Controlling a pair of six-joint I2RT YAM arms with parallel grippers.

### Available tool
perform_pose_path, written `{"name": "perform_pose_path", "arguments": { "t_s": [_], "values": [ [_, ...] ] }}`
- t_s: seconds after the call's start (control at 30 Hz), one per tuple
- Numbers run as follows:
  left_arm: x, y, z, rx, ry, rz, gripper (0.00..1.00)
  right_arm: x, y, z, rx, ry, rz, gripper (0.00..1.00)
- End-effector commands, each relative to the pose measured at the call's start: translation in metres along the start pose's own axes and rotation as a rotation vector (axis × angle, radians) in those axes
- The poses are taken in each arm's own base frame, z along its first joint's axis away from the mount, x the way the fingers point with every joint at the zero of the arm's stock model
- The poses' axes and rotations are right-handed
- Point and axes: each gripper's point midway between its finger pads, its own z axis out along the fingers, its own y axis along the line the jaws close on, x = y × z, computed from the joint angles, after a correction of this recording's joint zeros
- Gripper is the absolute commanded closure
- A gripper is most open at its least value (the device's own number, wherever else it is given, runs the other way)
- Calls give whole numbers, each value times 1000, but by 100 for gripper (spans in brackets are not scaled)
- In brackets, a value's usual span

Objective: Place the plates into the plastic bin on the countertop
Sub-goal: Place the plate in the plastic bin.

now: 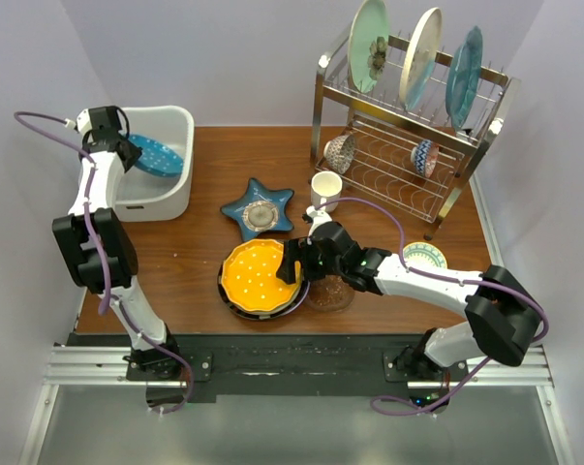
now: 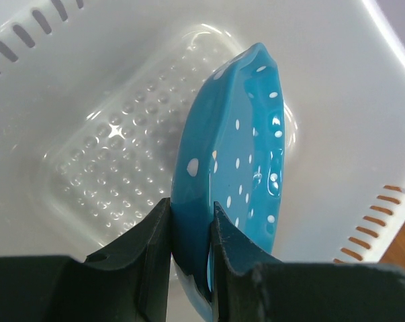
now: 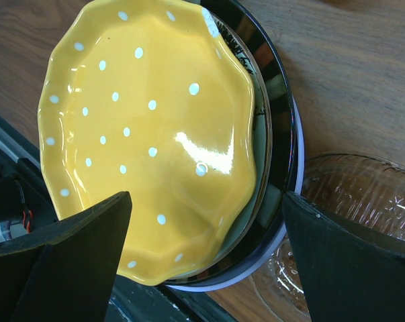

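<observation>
My left gripper (image 1: 127,150) is shut on the rim of a blue plate with white dots (image 1: 158,155), held tilted inside the white plastic bin (image 1: 175,199) at the back left. In the left wrist view the fingers pinch the plate's edge (image 2: 239,154) above the bin's dimpled floor (image 2: 108,161). An orange scalloped plate (image 1: 256,274) tops a stack at the countertop's near edge, over a black-rimmed plate (image 3: 276,87) and a lavender one (image 3: 256,265). My right gripper (image 1: 293,263) hangs open over the stack's right edge, its jaws either side of the orange plate's right rim.
A blue star-shaped dish (image 1: 260,208) lies mid-counter beside a white cup (image 1: 326,187). A glass bowl (image 1: 330,293) touches the stack's right side. The wire rack (image 1: 408,145) at the back right holds three upright plates and two bowls. A small patterned dish (image 1: 425,256) lies at the right.
</observation>
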Motion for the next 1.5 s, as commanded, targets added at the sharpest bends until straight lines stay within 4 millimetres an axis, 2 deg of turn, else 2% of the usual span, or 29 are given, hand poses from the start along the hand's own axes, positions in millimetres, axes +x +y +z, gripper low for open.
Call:
{"name": "perform_pose_path", "arguments": {
  "t_s": [0.0, 0.1, 0.2, 0.5, 0.7, 0.83, 1.1, 1.2, 1.3, 1.4, 1.43, 1.47],
  "values": [
    [-61, -31, -23, 107, -169, -9, 100, -11, 12, -1, -26, -19, -15, 3],
    [-58, -26, -19, 86, -158, 6, 98, -11, 12, -1, -25, -18, -15, 3],
    [-55, -23, -15, 72, -141, 20, 87, -10, 12, -2, -29, -13, -18, 3],
    [-51, -23, -7, 86, -109, 71, 68, -9, 11, -4, -23, -10, -21, 3],
    [-44, -13, -5, 51, -87, 86, 53, -9, 11, -5, -24, -9, -21, 3],
    [-39, -4, 0, 19, -62, 89, 49, -8, 11, -5, -24, -7, -21, 3],
    [-25, -5, 8, 59, 4, 103, 48, -8, 11, -5, -27, -5, -20, 3],
    [-23, -12, 4, 106, 22, 128, 49, -7, 10, -5, -24, -4, -21, 3],
    [-23, -25, -9, 190, 34, 168, 48, -7, 10, -5, -23, -4, -21, 3],
    [-19, -40, -27, 307, 63, 220, 48, -7, 10, -6, -24, -4, -18, 3],
    [-19, -56, -44, 409, 66, 239, 48, -9, 11, -7, -26, -9, -17, 3],
    [-11, -57, -47, 442, 84, 257, 48, -8, 10, -8, -24, -9, -15, 3]
  ]
}}
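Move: Ahead and below lies the bin floor the left hand is placing onto, its middle about 5 cm farther out, straight ahead sideways and some 14 cm down. The blue dotted plate, already pinched by its near rim, slants down into the bin, its middle roughly 6 cm ahead and 6 cm below. The star dish sits on the wood some 33 cm right and 6 cm back. For the idle right hand the bin floor is about 33 cm ahead, 42 cm left and 8 cm lower. Sinking about 2.5 cm deeper into the bin while tipping slightly down, the left hand brings the slanted blue plate towards the bin floor, then opens its fingers to about half and lets go of the rim. The empty hand rises some 2 cm, then swings about 3 cm to the right over the bin, turning clockwise by roughly 10 degrees. ##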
